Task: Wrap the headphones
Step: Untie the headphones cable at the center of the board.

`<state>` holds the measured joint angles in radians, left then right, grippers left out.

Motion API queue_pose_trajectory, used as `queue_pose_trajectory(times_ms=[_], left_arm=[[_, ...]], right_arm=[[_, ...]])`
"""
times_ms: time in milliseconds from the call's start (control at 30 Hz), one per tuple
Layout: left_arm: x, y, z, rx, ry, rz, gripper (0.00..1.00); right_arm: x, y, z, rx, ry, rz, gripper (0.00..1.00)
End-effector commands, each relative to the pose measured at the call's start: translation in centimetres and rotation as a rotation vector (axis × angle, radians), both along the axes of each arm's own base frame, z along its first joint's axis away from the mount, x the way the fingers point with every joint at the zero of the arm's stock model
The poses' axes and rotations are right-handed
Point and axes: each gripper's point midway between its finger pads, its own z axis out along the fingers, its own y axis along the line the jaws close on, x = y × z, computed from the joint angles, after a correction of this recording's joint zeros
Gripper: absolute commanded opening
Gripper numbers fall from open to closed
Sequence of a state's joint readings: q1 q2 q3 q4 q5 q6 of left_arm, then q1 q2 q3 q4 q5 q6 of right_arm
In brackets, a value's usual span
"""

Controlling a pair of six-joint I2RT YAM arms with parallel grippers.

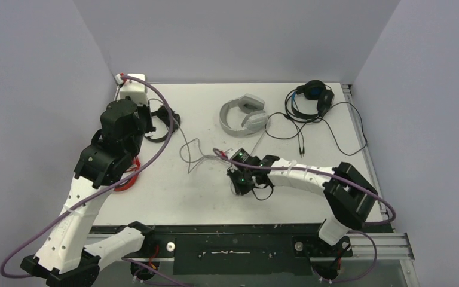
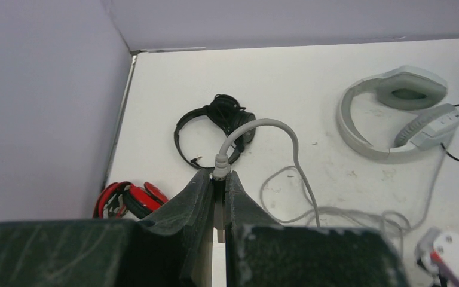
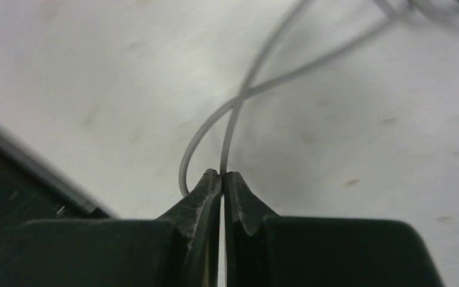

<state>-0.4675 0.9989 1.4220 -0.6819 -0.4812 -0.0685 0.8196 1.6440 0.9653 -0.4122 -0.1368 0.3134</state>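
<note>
The white-grey headphones [image 1: 244,116] [image 2: 394,113] lie at the back centre of the table. Their thin grey cable [image 1: 191,156] [image 2: 302,173] [image 3: 257,78] trails in loops toward the middle. My left gripper [image 2: 220,174] is shut on the cable's plug end, held above the left side of the table. My right gripper [image 3: 223,173] is shut on a loop of the same cable, low over the table's middle. The small black headphones [image 1: 164,122] [image 2: 221,119] and the red-and-black headphones [image 1: 128,178] [image 2: 131,200] lie at the left. The black-and-blue headphones [image 1: 314,98] sit back right, their black cable spread out.
A white box [image 1: 132,86] sits on my left arm's wrist. Walls close the table at the left, back and right. A metal rail [image 1: 370,161] runs along the right edge. Purple arm cables loop around both arms.
</note>
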Motion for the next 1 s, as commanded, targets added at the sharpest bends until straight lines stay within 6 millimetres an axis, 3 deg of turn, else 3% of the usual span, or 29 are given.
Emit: queue_pose_trajectory(times_ms=[0, 33, 100, 200, 233, 300, 333, 467, 567, 700, 967], left_arm=[[0.0, 2.9, 1.7, 0.033, -0.033, 0.162, 0.0], [0.0, 3.2, 1.6, 0.042, -0.031, 0.184, 0.0], [-0.1, 4.0, 1.5, 0.057, -0.024, 0.233, 0.0], [-0.1, 4.7, 1.1, 0.077, -0.013, 0.279, 0.0], [-0.1, 4.7, 0.9, 0.078, -0.009, 0.276, 0.0], [0.1, 4.1, 0.1, 0.077, 0.007, 0.242, 0.0], [0.3, 3.4, -0.5, 0.074, 0.02, 0.205, 0.0], [0.6, 1.5, -2.3, 0.059, 0.07, 0.108, 0.0], [0.6, 0.9, -3.1, 0.053, 0.086, 0.073, 0.0], [0.5, 0.9, -3.4, 0.063, 0.093, 0.069, 0.0], [0.1, 2.5, -2.1, 0.075, 0.046, 0.138, 0.0]], right_arm=[[-8.2, 4.0, 5.4, 0.117, 0.108, 0.24, 0.0], [-9.7, 4.3, 6.5, 0.132, 0.125, 0.284, 0.0], [-10.7, 4.2, 8.4, 0.166, 0.128, 0.312, 0.0], [-8.5, 2.7, 11.0, 0.174, 0.038, 0.226, 0.03], [-7.4, 2.0, 11.5, 0.181, 0.019, 0.184, 0.1], [-4.6, 0.2, 11.8, 0.181, -0.018, 0.075, 0.45], [-3.4, -0.6, 11.8, 0.175, -0.043, 0.025, 0.5], [2.1, -3.0, 11.1, 0.224, -0.117, -0.194, 0.5], [5.0, -2.6, 10.4, 0.256, -0.179, -0.306, 0.52], [6.8, -1.1, 8.6, 0.22, -0.208, -0.379, 0.54], [10.8, 0.3, 4.5, 0.08, -0.315, -0.473, 0.53]])
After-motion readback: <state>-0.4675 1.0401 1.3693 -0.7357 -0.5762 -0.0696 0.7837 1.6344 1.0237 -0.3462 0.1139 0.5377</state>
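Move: The right gripper holds a bight of the grey headphones' cable just above the table. From it the cable tangle lies about 13 cm ahead and 13 cm to the left, 2 cm lower. The grey headphones are some 29 cm ahead and 4 cm right, and the near table edge is about 11 cm straight back. For the left gripper, high up with the cable's plug, the tangle is roughly 6 cm ahead, 14 cm right and 38 cm down. Pull the held cable back towards the near table edge with the right gripper, about 10 cm and a little left, rising, then open the fingers about halfway to let go. Arc up and forward again, veering right, then sink, open, over the cable stretch leading to the grey headphones. Keep the left gripper shut on the plug, swing it about 3 cm left, ease partly back and lower it 4 cm. ##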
